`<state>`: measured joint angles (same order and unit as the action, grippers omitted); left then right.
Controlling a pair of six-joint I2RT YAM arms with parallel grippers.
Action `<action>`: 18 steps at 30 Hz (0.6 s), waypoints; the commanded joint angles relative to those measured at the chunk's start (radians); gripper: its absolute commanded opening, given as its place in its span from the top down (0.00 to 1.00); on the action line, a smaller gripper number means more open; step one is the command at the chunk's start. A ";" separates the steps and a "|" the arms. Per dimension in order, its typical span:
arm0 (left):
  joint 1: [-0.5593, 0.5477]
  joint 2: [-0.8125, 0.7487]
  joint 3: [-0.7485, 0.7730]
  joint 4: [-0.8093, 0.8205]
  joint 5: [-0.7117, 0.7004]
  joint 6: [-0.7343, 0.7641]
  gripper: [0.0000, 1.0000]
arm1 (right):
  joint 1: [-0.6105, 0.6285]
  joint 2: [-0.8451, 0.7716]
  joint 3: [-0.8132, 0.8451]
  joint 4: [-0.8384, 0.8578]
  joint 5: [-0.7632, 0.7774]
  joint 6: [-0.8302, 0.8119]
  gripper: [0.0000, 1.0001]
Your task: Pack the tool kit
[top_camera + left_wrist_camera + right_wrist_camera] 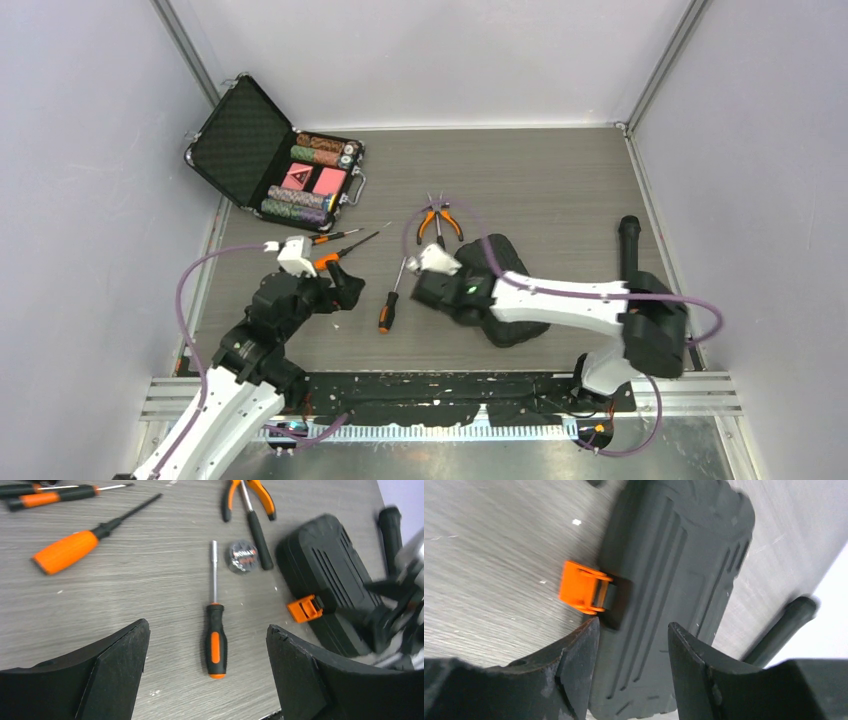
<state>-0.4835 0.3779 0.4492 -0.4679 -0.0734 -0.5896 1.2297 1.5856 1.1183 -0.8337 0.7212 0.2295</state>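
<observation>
The tool kit [512, 290] is a black ribbed case lying shut on the table, with its orange latch [581, 587] flipped outward. Over the case's left edge hovers my right gripper [443, 292], which in its wrist view [633, 642] stands open above the lid with nothing between the fingers. An orange-and-black screwdriver [215, 640] lies loose left of the case. My left gripper [207, 627] is open to the left of that handle, seen from the top [345, 288]. Pliers [438, 220] and a big orange-handled screwdriver [67, 550] lie further back.
A metal-edged briefcase [240, 135] of chips and red cards stands open at the back left. Two thin screwdrivers [50, 496] and a small black roll [242, 556] lie on the table. A black rod lies right of the case.
</observation>
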 commanded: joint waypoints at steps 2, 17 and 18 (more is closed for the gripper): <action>-0.090 0.141 0.019 0.229 0.159 0.134 0.12 | -0.251 -0.317 -0.160 0.141 -0.258 0.072 0.39; -0.490 0.815 0.266 0.586 0.178 0.523 0.10 | -1.112 -0.606 -0.504 0.487 -1.157 0.179 0.24; -0.504 0.860 0.289 0.595 0.184 0.538 0.09 | -1.122 -0.598 -0.513 0.515 -1.178 0.191 0.24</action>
<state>-0.9436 1.1248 0.6380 -0.0036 0.0589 -0.1642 0.1623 0.9623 0.6495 -0.4614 -0.1986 0.3611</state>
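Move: The black tool case, its orange latch already flipped open, is centred about 5 cm right of the right hand and 3 cm ahead, some 6 cm below. That latch is 2 cm to this hand's left, level with it; the round tin is 11 cm left and 8 ahead. From the left hand the latch lies roughly 25 cm right, level and 12 cm lower, with the black-handled screwdriver 10 cm right and 2 ahead, the tin 16 right and 7 ahead. The tool case gets its hands swapped: the right hand swings about 14 cm right and 6 forward over it to its right long side, rising then sinking back, rolling and turning clockwise until its fingers face the case, opening further. The left hand sweeps some 18 cm right towards the latch, sinking slightly and turning clockwise, fingers still wide. No touch is seen. ##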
